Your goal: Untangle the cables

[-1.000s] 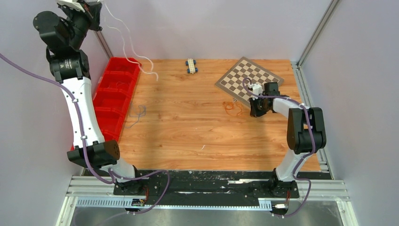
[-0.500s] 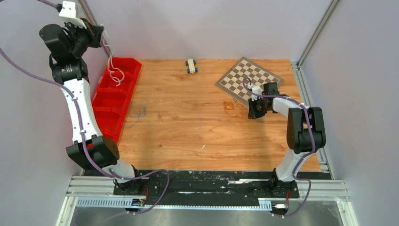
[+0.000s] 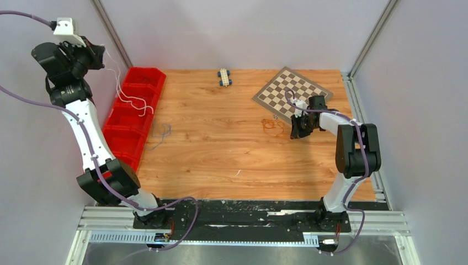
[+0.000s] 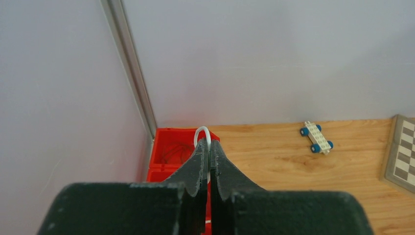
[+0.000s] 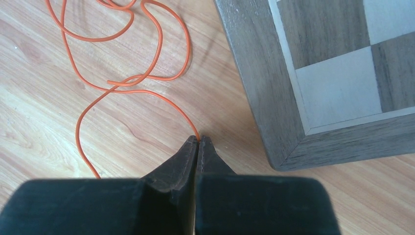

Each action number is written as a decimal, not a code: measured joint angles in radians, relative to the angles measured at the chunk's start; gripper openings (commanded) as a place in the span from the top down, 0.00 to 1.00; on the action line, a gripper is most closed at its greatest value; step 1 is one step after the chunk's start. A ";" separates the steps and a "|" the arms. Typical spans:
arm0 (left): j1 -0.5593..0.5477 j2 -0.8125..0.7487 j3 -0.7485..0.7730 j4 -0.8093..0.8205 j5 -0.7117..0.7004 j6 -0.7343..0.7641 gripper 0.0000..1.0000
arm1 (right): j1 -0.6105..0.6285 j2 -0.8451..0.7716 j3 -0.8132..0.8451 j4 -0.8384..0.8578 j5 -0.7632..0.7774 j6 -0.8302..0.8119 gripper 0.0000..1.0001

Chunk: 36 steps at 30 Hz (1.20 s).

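Note:
My left gripper (image 3: 99, 52) is raised high at the far left and is shut on a thin white cable (image 3: 128, 95). That cable hangs down over the red bins, and its loop pokes out past the fingertips in the left wrist view (image 4: 203, 134). My right gripper (image 3: 293, 131) is low on the table, shut on the end of an orange cable (image 5: 128, 83) that lies in loose loops by the chessboard corner; it also shows in the top view (image 3: 271, 126). A grey-purple cable (image 3: 160, 134) lies on the wood beside the bins.
A row of red bins (image 3: 130, 118) runs along the left edge; a dark wire lies in the far bin (image 4: 173, 152). A chessboard (image 3: 292, 92) sits at the back right. A small white brick car with blue wheels (image 3: 224, 77) stands at the back centre.
My left arm swung further left and lower with the white cable, so the cable now trails over the red bins. My right gripper stayed by the chessboard corner.

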State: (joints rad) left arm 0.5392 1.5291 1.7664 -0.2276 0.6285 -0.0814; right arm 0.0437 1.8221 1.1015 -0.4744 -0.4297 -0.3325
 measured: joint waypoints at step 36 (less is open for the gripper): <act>0.026 -0.038 -0.407 -0.085 -0.043 0.403 1.00 | 0.007 0.010 0.011 -0.005 -0.017 0.027 1.00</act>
State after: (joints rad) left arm 0.5648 1.4910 1.3590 -0.3130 0.5854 0.3214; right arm 0.0509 1.8320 1.1126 -0.4797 -0.4465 -0.3054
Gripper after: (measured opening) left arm 0.008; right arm 0.004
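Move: The left hand, holding the white cable, is high over the red tray: the third compartment from the far end lies about 43 cm below, some 2 cm ahead and 3 cm to the right. The second compartment, with the pink cable, is about 11 cm ahead and 8 cm right; the blue cable is some 6 cm back and 14 cm right. From the right hand, that third compartment is roughly 60 cm left and 8 cm ahead. The left hand keeps pinching the white cable, lowering it some 18 cm towards the tray and tipping 20 degrees down. ##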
